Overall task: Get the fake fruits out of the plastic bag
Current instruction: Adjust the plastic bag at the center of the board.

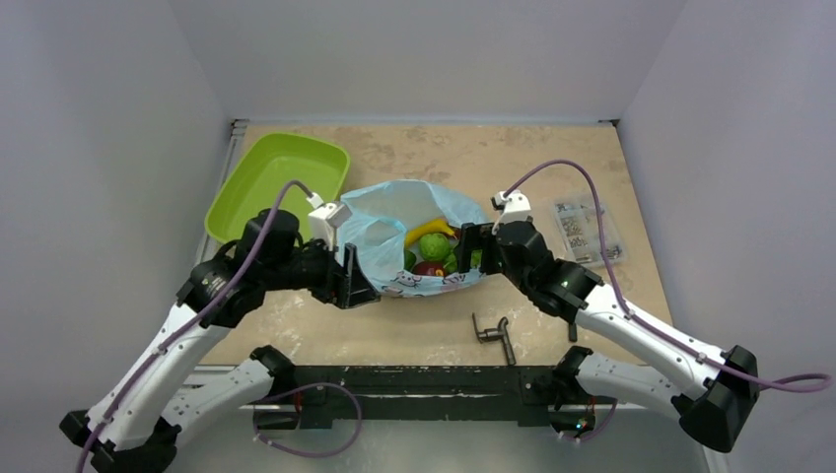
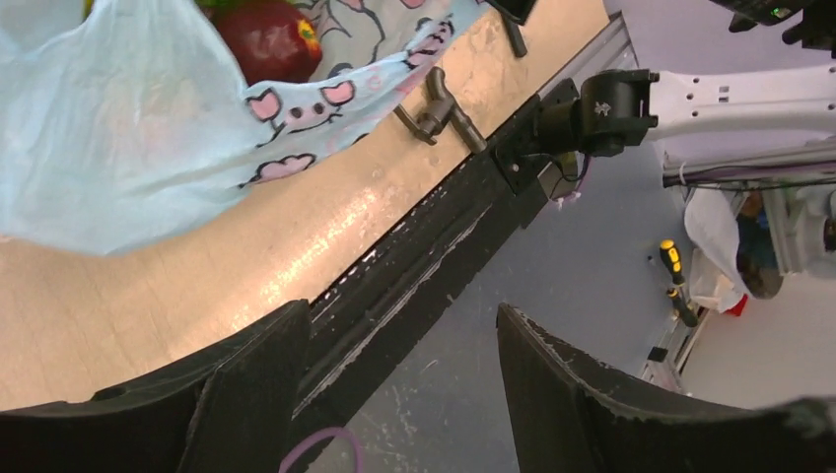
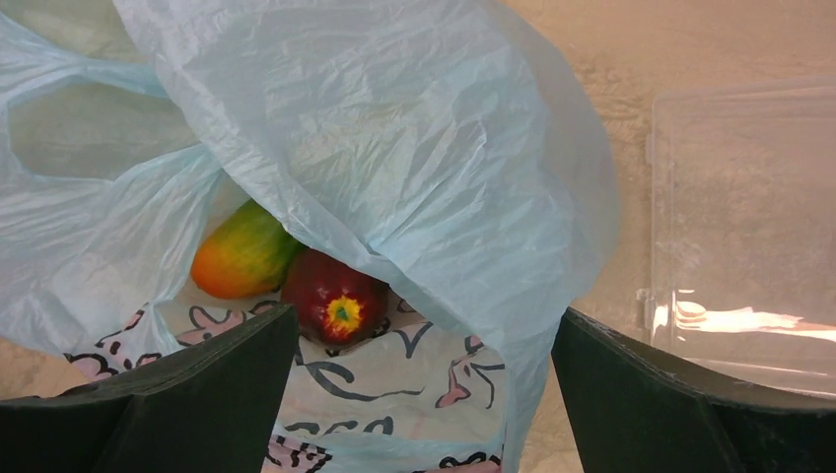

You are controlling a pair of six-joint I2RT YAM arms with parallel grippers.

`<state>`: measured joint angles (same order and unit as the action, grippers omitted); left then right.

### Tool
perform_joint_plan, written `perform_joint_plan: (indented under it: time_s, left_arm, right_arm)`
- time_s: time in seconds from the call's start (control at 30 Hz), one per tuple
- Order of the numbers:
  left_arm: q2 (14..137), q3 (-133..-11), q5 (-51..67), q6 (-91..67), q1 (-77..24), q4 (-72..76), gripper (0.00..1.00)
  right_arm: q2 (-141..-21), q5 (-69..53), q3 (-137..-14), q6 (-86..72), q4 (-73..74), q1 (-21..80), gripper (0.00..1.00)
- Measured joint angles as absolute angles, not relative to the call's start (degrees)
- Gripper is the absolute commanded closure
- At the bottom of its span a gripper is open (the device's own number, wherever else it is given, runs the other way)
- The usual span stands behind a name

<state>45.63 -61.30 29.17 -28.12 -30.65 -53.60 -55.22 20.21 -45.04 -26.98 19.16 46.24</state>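
The light-blue plastic bag [image 1: 394, 212] lies open in the middle of the table, with the fake fruits inside: a yellow banana [image 1: 430, 230], a round green fruit [image 1: 434, 246] and a dark red piece [image 1: 428, 267]. My left gripper [image 1: 351, 274] stands at the bag's left edge. In the left wrist view it [image 2: 399, 310] is open with nothing between its fingers, and the bag [image 2: 128, 128] with a dark red fruit [image 2: 266, 39] lies off to one side. My right gripper [image 3: 426, 315] is open at the bag's right edge, with loose bag plastic [image 3: 394, 148] between its fingers. Just beyond are a red apple [image 3: 335, 296] and an orange-green fruit [image 3: 242, 251].
A lime-green tray [image 1: 276, 182] stands at the back left, close to the bag. A clear parts box [image 1: 587, 229] lies to the right, next to my right gripper [image 1: 471, 251]. A dark metal tool [image 1: 493, 335] rests near the table's front edge.
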Motion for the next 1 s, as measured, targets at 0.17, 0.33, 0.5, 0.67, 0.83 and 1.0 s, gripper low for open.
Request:
perform_joint_plan:
  time_s: [0.17, 0.33, 0.5, 0.67, 0.83, 1.0]
  left_arm:
    - [52.1, -61.8, 15.8, -30.6, -44.9, -44.4, 0.46]
    - [64.7, -61.6, 5.4, -30.1, -49.1, -30.9, 0.52]
    - [78.8, -61.6, 2.6, -28.0, -49.7, -22.7, 0.65]
    - [83.4, -57.9, 0.7, -29.2, -49.7, -21.1, 0.76]
    - [75.3, -45.5, -2.1, -31.9, -50.2, -20.8, 0.75]
    - [62.7, -36.8, -4.5, -34.9, -50.4, -21.9, 0.74]
  right_arm:
    - [-57.3, 23.3, -45.2, -29.1, 20.0, 46.2, 0.04]
    - [-60.0, 23.3, -43.9, -31.7, 19.7, 46.2, 0.12]
    - [-59.4, 21.3, -39.9, -32.8, 17.5, 46.6, 0.18]
    - [-58.8, 16.4, -36.0, -33.0, 14.9, 46.9, 0.38]
    - [-58.5, 10.3, -32.8, -32.4, 12.2, 47.3, 0.49]
    - [-58.6, 5.1, -29.4, -32.7, 8.4, 47.9, 0.52]
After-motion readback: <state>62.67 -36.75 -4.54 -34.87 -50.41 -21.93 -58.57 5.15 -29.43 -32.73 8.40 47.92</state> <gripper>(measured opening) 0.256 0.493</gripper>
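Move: The plastic bag's near-left rim, the left hand's goal, is about 8 cm ahead of it, 5 cm to its right and 17 cm below. From that rim, the dark red fruit lies about 3 cm farther out and 8 cm right; the green basin is 18 cm farther out and 23 cm left. The bag's right rim is some 9 cm below the right hand, 3 cm back and 1 cm left; from that hand, the grey tap lies 14 cm back, 4 cm right. Sweep the left gripper about 12 cm forward and 12 cm right while sinking, then drop on to some 18 cm lower, curving back and left onto the bag's near-left rim, nearly closing the fingers around the rim. Meanwhile lower the right gripper about 10 cm, easing back and slightly left, tipping down, its fingers closing to half around the bag's right side. ##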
